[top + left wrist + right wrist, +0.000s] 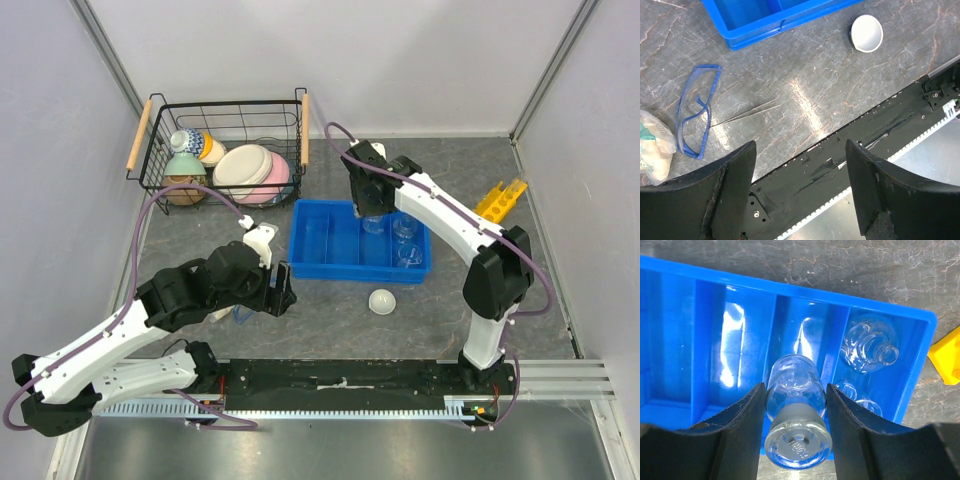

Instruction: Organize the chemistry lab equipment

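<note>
My right gripper is shut on a small clear glass bottle, its stoppered top toward the camera, hanging over the middle of the blue tray. Two more glass vessels lie in the tray's right compartment. From above, the right gripper is over the tray. A white domed dish sits on the table in front of the tray. The yellow rack lies at the far right. My left gripper is open and empty above the table by the tray's front left corner. A pair of tweezers lies ahead of it.
Blue safety glasses lie on the table left of the tweezers, next to a crumpled bag. A black wire basket with ceramic bowls and cups stands at the back left. A black rail runs along the near edge.
</note>
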{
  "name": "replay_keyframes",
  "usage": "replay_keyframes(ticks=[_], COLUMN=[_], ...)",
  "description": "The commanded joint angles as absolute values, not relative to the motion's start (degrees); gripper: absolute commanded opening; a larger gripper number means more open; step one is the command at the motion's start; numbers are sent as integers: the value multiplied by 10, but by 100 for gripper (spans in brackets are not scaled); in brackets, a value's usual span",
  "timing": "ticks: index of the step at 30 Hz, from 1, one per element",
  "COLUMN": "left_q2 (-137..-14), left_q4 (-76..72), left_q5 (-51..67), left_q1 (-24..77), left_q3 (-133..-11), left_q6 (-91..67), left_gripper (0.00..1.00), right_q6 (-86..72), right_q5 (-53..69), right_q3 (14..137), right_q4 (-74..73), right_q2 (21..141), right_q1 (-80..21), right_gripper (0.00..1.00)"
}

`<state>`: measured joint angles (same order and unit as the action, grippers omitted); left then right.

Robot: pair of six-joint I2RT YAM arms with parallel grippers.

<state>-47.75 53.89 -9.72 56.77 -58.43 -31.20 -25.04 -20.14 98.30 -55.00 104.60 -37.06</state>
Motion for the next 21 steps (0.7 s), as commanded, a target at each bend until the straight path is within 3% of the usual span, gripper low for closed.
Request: replay_keyframes(ticks=[1,21], left_q2=[-481,-499], left_q4=[520,521], left_q5=[-79,-83], left_q1=[570,570], left_q3=[-597,-603], left_q6=[-291,-278], left_gripper=[79,79], right_q6=[-234,-226], right_q5=[-189,-122], right_q3=[1007,955], right_q4=[-530,-433], right_q2=[1072,1171], right_q1=[-348,-289], right_gripper=[22,21])
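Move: My right hand already holds the glass flask. The empty third compartment of the blue box is about 3 cm ahead, 3 cm to the right and roughly 13 cm below. In the right-end compartment, at about that height, the far flask stands some 6 cm ahead and 9 cm right, the near flask 1 cm back and 10 cm right. The white dish is about 13 cm back, 4 cm right and 15 cm down. From my left hand that compartment is some 23 cm ahead, 18 cm right and 19 cm down. Keeping my grip on the flask between the right finger pads, I sink it steadily some 9 cm into the third compartment, beside the flasks already in the right-end one. On the way the hand eases about 4 cm forward and a little to the right, and the wrist tips the fingers some 10 degrees more steeply down. ##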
